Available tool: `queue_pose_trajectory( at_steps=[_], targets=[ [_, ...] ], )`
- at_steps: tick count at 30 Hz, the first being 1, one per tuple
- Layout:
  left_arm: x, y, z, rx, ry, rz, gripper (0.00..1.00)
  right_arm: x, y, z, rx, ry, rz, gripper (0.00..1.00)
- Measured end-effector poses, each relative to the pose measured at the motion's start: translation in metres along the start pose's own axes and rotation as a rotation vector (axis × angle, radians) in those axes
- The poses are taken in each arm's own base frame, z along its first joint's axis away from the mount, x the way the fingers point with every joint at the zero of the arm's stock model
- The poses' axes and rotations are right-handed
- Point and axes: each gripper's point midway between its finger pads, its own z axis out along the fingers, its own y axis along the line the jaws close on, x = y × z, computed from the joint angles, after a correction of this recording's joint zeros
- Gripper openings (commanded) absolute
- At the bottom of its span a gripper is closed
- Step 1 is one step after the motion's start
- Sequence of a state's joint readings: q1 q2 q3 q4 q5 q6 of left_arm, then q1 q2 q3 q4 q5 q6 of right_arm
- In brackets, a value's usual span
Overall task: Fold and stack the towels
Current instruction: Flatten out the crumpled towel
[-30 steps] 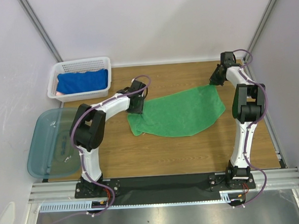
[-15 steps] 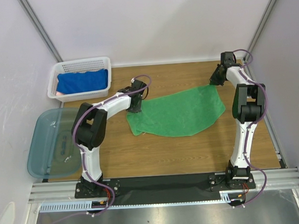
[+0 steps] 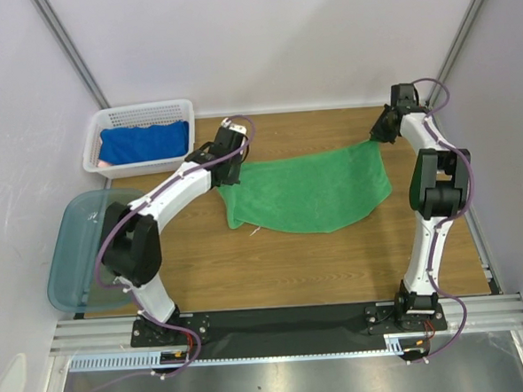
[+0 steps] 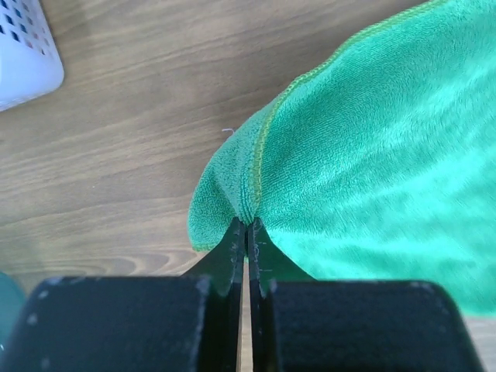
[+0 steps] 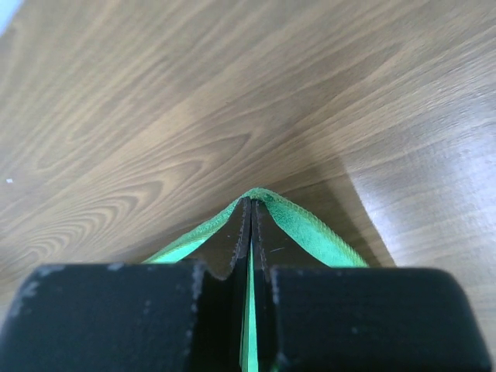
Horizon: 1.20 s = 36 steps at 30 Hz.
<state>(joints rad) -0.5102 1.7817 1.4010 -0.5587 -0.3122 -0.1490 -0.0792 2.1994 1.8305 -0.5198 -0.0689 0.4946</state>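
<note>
A bright green towel (image 3: 310, 193) hangs stretched across the far middle of the wooden table, held at two upper corners, its lower part resting on the wood. My left gripper (image 3: 228, 171) is shut on the towel's left corner (image 4: 246, 203). My right gripper (image 3: 380, 137) is shut on the right corner (image 5: 256, 195), lifted off the table. A royal blue towel (image 3: 144, 142) lies folded in the white basket. No pink towel is in view.
The white perforated basket (image 3: 181, 108) stands at the far left, its corner (image 4: 23, 54) showing in the left wrist view. A translucent teal tub (image 3: 74, 261) sits at the left edge. White walls close in both sides and the back.
My left gripper has shut on the green towel's left corner and lifted it toward the far left. The right gripper rose slightly, and the towel now stretches between them.
</note>
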Motion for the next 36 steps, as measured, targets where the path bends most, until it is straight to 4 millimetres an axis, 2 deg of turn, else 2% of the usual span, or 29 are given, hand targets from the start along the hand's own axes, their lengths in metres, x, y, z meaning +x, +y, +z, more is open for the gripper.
queue_pose_trajectory(
  at_steps=[3,6,11,15,19,23,30,36],
  targets=[
    [0.002,0.001,-0.010,0.019,-0.017,-0.006,0.02,-0.007,0.004,-0.010,-0.012,-0.020,-0.001,0.00],
    [0.023,-0.002,-0.005,0.035,0.025,-0.011,0.03,-0.009,0.006,-0.018,-0.019,-0.032,-0.003,0.00],
    [0.067,-0.006,0.007,0.042,0.132,-0.046,0.05,0.007,-0.003,-0.017,0.001,0.002,-0.001,0.00],
    [0.085,-0.006,0.018,0.037,0.184,-0.072,0.11,0.018,-0.010,-0.013,0.020,0.035,0.001,0.00],
    [0.093,-0.006,0.025,0.038,0.197,-0.087,0.22,0.021,-0.008,-0.011,0.018,0.041,-0.004,0.00],
    [0.093,-0.005,0.027,0.049,0.195,-0.104,0.27,0.024,-0.005,-0.003,0.016,0.050,-0.010,0.00],
    [0.089,-0.001,0.031,0.054,0.184,-0.125,0.22,0.029,-0.001,0.011,0.020,0.072,-0.018,0.00],
    [0.093,0.000,0.034,0.058,0.199,-0.132,0.29,0.026,0.004,0.011,0.015,0.069,-0.022,0.00]
  ],
)
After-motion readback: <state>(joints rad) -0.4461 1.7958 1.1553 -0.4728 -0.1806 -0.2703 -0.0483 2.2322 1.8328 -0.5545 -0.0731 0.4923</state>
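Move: About 5 cm back, 2 cm to the left and 10 cm below the left hand is the table spot where its held corner of the green towel comes down; the towel's middle hangs some 20 cm to its right, 2 cm nearer and 8 cm lower. The white basket stands about 22 cm ahead, 25 cm left and 8 cm down. From the right hand, holding the far right corner, the towel's middle is about 17 cm back, 19 cm left and 4 cm below. Bringing the towel down out of the raised flick, the left hand sweeps down about 8 cm and back 5 cm with its corner, fingers tipping some 10 degrees steeper, then partly opens around the cloth close above the table. The right hand keeps its pinch, rises 2 cm, dips back and down, then eases forward and left, ending about 2 cm lower. ##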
